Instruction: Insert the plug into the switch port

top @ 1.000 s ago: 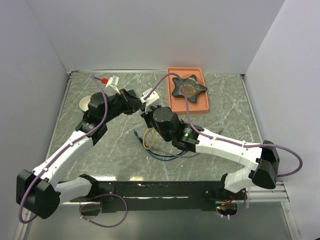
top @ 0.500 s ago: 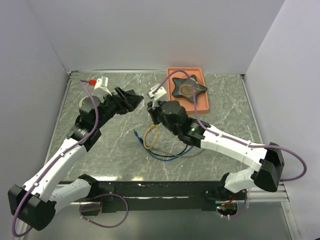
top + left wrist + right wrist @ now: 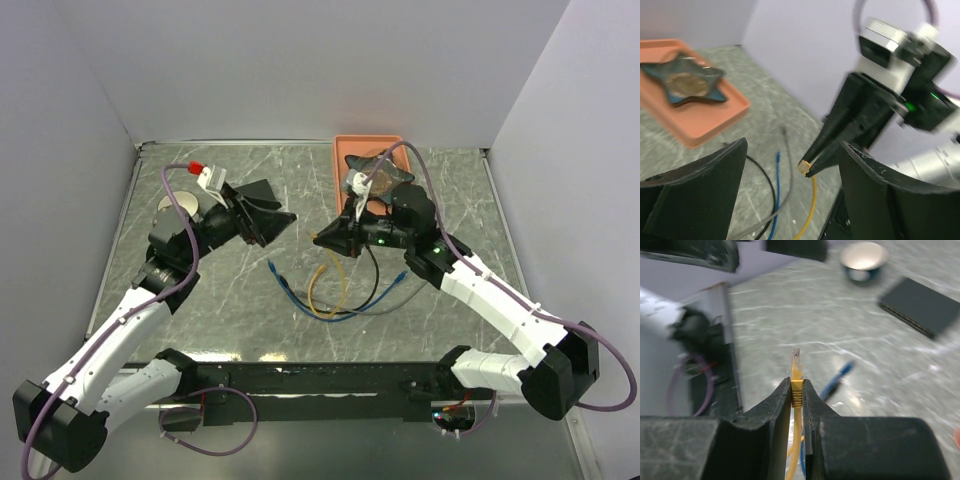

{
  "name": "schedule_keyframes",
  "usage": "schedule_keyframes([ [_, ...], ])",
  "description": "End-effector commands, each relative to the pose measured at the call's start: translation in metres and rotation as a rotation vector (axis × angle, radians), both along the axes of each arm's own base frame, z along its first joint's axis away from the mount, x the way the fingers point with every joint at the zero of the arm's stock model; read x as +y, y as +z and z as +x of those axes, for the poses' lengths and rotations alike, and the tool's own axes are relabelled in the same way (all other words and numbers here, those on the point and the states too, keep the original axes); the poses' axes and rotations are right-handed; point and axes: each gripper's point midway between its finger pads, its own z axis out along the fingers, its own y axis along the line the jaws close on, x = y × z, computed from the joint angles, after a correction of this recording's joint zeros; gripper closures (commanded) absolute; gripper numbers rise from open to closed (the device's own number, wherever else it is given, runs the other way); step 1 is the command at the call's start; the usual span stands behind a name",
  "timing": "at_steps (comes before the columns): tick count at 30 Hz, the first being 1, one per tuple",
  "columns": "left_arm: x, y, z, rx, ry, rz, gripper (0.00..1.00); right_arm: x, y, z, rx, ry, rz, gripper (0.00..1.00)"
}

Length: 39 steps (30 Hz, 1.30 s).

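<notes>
My right gripper (image 3: 796,384) is shut on the yellow boot of the plug (image 3: 796,359), whose clear tip sticks out past the fingertips. In the top view the right gripper (image 3: 323,240) points left, above the table, with the yellow cable hanging below it. My left gripper (image 3: 272,214) faces it from the left, open and holding nothing. In the left wrist view the plug (image 3: 804,167) shows between the wide black fingers (image 3: 715,185). The flat black switch box (image 3: 919,306) lies on the table, with its row of ports along the near long edge. It is partly hidden in the top view.
An orange tray (image 3: 343,152) at the back holds a dark star-shaped object (image 3: 682,82). Loose blue (image 3: 297,301), black and grey cables lie in the middle of the table. A small white and dark teal bowl (image 3: 863,257) stands beyond the switch box.
My left gripper has opened and risen a little. The right arm has swung right with the yellow plug, so a gap now separates the two grippers.
</notes>
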Motion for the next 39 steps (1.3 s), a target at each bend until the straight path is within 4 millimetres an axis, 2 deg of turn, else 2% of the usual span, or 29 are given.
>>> schedule_keyframes([
  [1,-0.018,0.018,-0.043,-0.204,-0.261,-0.008,0.23,-0.003,0.037,-0.056,-0.040,0.348,0.137,1.00],
  [3,-0.021,0.018,-0.057,-0.231,-0.339,-0.011,0.25,-0.004,0.041,-0.065,-0.035,0.416,0.156,1.00],
  [4,-0.020,0.024,-0.062,-0.270,-0.356,-0.023,0.26,-0.005,0.041,-0.067,-0.032,0.432,0.165,1.00],
  [7,-0.020,0.023,-0.075,-0.300,-0.405,-0.028,0.28,-0.008,0.046,-0.071,-0.020,0.476,0.197,1.00],
  [14,-0.030,0.021,-0.086,-0.303,-0.479,-0.006,0.37,-0.007,0.051,-0.064,0.016,0.454,0.219,1.00],
  [20,-0.045,0.015,-0.074,-0.253,-0.461,0.039,0.49,-0.005,0.052,-0.055,0.028,0.400,0.226,1.00],
  [25,-0.051,0.017,-0.073,-0.242,-0.467,0.023,0.57,-0.004,0.052,-0.054,0.036,0.398,0.228,1.00],
  [26,-0.053,0.018,-0.074,-0.246,-0.471,0.024,0.62,-0.004,0.051,-0.054,0.040,0.396,0.227,1.00],
  [31,-0.059,0.015,-0.072,-0.233,-0.474,0.037,0.72,-0.005,0.053,-0.053,0.033,0.380,0.233,1.00],
  [34,-0.062,0.016,-0.073,-0.229,-0.482,0.035,0.86,-0.004,0.053,-0.052,0.032,0.376,0.237,1.00],
  [35,-0.062,0.015,-0.074,-0.224,-0.486,0.035,0.99,-0.004,0.054,-0.051,0.035,0.371,0.239,1.00],
  [38,-0.067,0.012,-0.071,-0.200,-0.486,0.055,0.99,-0.004,0.056,-0.047,0.039,0.345,0.243,1.00],
  [39,-0.069,0.013,-0.069,-0.192,-0.476,0.058,0.99,-0.004,0.059,-0.045,0.034,0.325,0.245,0.94],
])
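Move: The yellow plug sits in the right fingers, its middle about 1 cm to the left of that hand's point and level with it. From the open, empty left hand it lies about 7 cm to the right, 2 cm back and 4 cm lower. The blue cable's end is on the table some 5 cm to the left of the left hand, 1 cm back and 26 cm down; the black switch box lies some 16 cm ahead, 12 cm left and equally low. The right hand, still gripping the yellow plug, draws back about 5 cm and rises some 4 cm, turning counter-clockwise until the plug faces the left gripper, then holds nearly still. The left hand first swings back about 7 cm, turning clockwise nearly 30 degrees to face the right gripper, while easing right and then creeping on to the right onto the plug (some 6 cm in all), its wide-open fingers narrowing until they pinch the plug's front end. ##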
